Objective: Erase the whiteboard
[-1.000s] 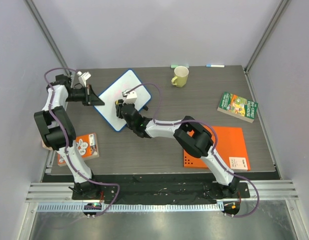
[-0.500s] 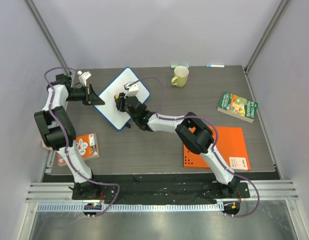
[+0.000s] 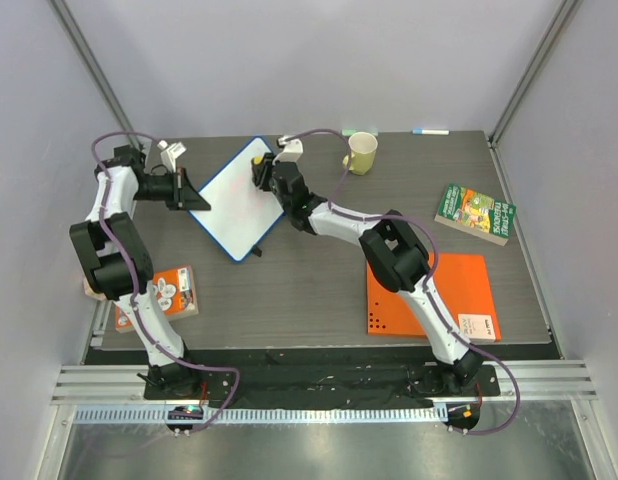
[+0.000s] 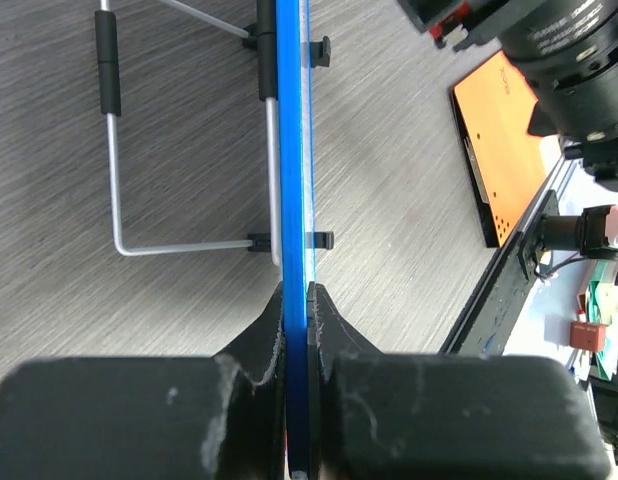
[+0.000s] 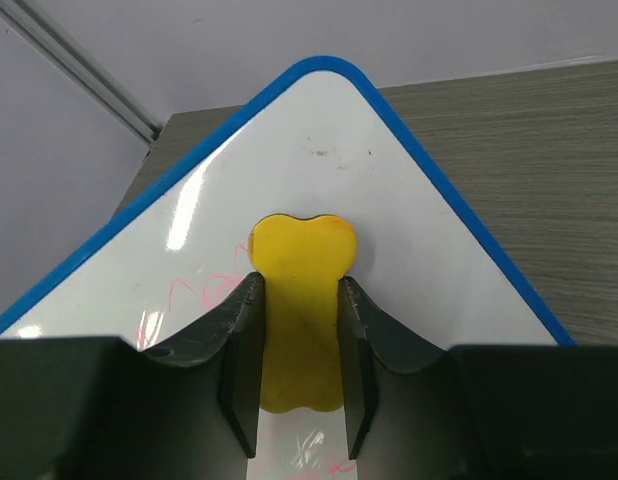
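Observation:
The whiteboard (image 3: 229, 203), white with a thin blue rim, stands tilted at the table's back left. My left gripper (image 3: 193, 197) is shut on its left edge; the left wrist view shows the blue rim (image 4: 290, 150) pinched between the jaws of that left gripper (image 4: 297, 300). My right gripper (image 3: 262, 172) is near the board's far corner, shut on a yellow eraser (image 5: 301, 240) that lies against the white surface (image 5: 389, 230). Faint red marks (image 5: 189, 295) show to the left of the right gripper (image 5: 299, 283) and below the eraser.
A yellow mug (image 3: 360, 152) stands just right of the right wrist. Further right lie a marker (image 3: 430, 131), a green book (image 3: 475, 212) and an orange sheet (image 3: 429, 295). Another book (image 3: 169, 295) lies front left. A wire stand (image 4: 109, 150) sits behind the board.
My right gripper has slid with the eraser from the board's middle up to its far corner. The left gripper has kept its hold on the rim.

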Available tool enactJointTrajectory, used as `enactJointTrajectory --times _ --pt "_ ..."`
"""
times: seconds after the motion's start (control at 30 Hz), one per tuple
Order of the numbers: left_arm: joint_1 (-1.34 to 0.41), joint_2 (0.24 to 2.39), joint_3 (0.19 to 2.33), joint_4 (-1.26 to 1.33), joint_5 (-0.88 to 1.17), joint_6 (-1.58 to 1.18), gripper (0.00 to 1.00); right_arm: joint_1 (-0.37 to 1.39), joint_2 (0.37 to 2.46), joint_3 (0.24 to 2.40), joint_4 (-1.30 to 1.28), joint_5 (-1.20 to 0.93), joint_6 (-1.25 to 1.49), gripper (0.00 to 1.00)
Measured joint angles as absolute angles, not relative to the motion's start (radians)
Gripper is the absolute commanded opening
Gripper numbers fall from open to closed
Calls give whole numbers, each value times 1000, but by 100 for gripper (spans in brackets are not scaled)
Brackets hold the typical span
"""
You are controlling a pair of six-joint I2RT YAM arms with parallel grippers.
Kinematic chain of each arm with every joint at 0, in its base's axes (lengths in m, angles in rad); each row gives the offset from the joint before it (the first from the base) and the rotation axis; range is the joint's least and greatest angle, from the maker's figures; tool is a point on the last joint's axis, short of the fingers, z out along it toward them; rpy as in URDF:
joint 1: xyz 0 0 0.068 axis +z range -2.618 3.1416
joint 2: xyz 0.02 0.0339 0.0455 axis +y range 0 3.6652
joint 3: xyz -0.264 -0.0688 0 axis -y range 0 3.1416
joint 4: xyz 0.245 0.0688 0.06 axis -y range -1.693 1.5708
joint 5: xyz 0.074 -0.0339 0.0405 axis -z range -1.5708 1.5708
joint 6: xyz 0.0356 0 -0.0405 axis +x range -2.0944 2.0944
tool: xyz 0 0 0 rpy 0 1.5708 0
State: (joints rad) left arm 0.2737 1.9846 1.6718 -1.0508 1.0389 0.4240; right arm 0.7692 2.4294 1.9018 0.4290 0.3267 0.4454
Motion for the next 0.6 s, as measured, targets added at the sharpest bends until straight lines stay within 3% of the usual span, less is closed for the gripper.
enactJointTrajectory --times 0.33,0.6 --pt "287 1985 1676 -1096 1036 447 0 840 2337 1630 558 388 467 1" --pt "291 1985 1693 -1135 1023 474 0 910 2330 1602 582 476 475 1"
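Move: Some 9 cm back, about 5 cm to the left and 4 cm below the right hand, which already grips the yellow eraser, lie the red marks on the tilted whiteboard. The board's far corner is roughly 7 cm ahead of that hand, 1 cm left and 3 cm higher; the mug stands about 30 cm to its right, 4 cm farther out and 10 cm lower. From the left hand, the marks are about 12 cm right, 2 cm ahead and nearly level. Drawing the eraser back and down the slope of the whiteboard from near its far corner, the right hand sweeps about 8 cm back over the marks and sinks 4 cm, the sinking mostly done in the first half, then bears a little left. Its grip and wrist angle stay as they are, and the eraser ends against the board's face. The left hand keeps the board's left corner pinched while giving about 1 cm back and to the left. ##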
